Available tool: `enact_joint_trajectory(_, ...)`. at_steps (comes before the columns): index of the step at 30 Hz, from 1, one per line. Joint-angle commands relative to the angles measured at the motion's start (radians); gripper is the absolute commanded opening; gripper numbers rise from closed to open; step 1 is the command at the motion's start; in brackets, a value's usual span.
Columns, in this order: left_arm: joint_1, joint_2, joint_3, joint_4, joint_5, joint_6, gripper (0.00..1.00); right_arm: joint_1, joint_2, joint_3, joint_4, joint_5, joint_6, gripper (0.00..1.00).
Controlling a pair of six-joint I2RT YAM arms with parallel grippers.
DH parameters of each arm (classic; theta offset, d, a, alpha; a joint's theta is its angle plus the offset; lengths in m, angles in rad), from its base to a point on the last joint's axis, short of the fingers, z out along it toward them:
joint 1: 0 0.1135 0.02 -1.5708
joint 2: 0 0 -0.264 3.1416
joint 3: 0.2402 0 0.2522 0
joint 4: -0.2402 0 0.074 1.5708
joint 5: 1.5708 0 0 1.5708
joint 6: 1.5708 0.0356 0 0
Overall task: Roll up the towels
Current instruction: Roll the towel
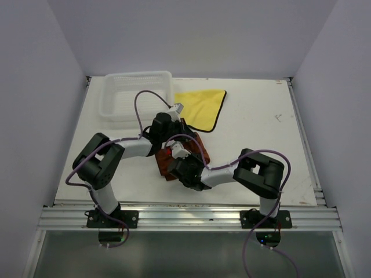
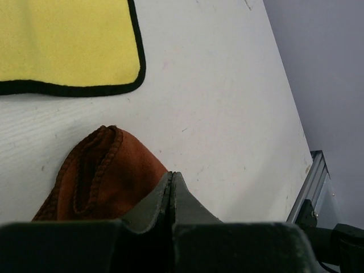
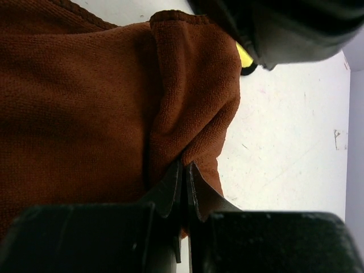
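Observation:
The rust-brown towel [image 1: 166, 165] lies bunched mid-table under both grippers. My right gripper [image 1: 183, 155] is shut on a fold of it; in the right wrist view the cloth [image 3: 85, 102] creases toward the gripper [image 3: 186, 164]. My left gripper [image 1: 185, 134] is shut just beyond, its tips [image 2: 172, 173] at the right edge of the brown towel [image 2: 108, 176], whose corner is folded over. No cloth shows between its jaws. The yellow towel [image 1: 203, 106] with its dark hem lies flat farther back [image 2: 62, 40].
A white mesh basket [image 1: 136, 95] stands at the back left, next to the yellow towel. Bare white table [image 1: 261, 127] stretches to the right, ending at a metal rail [image 2: 310, 193]. The left gripper's dark body [image 3: 284, 28] hangs close over the right gripper.

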Motion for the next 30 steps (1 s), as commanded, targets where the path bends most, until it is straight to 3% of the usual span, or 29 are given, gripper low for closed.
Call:
enact_joint_trajectory(1,0.002,0.056,-0.006,0.129,0.074,-0.028,0.00,0.002,0.022,0.026,0.015,-0.039,0.004,0.00)
enact_joint_trajectory(18,-0.021,0.257,-0.014,0.006,-0.055,-0.005,0.00,0.000,-0.078,-0.060,0.113,-0.009,0.021,0.00)
enact_joint_trajectory(20,-0.019,0.257,-0.024,0.000,-0.070,-0.003,0.00,-0.001,-0.117,-0.080,0.119,-0.016,0.045,0.12)
enact_joint_trajectory(21,-0.019,0.257,-0.027,-0.003,-0.074,0.000,0.00,-0.001,-0.128,-0.084,0.119,-0.016,0.049,0.12)
enact_joint_trajectory(25,-0.019,0.242,-0.049,-0.035,-0.112,0.011,0.00,-0.003,-0.157,-0.071,0.092,-0.046,0.067,0.32)
enact_joint_trajectory(30,-0.019,0.227,-0.067,-0.052,-0.143,0.026,0.00,-0.009,-0.239,-0.083,0.050,-0.093,0.137,0.42)
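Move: The rolled edge of the brown towel has its middle about 3 cm back, 3 cm right and 8 cm below the left hand. The right fingers already pinch its near part, with the middle some 4 cm ahead of them and 1 cm lower. The unrolled part lies about 9 cm back and 8 cm left of the left hand, 10 cm left and 2 cm back of the right; the yellow towel is about 11 cm ahead and 2 cm right of the left hand. Straight down by about 7 cm goes the left hand, fingers shut, until the tips come down on the brown roll and stay there. Only then does the right hand, which has been holding still on the near part, open its fingers to nearly half, let go and rise 2 to 3 cm, rolling about 10 degrees so that its left side lifts. ##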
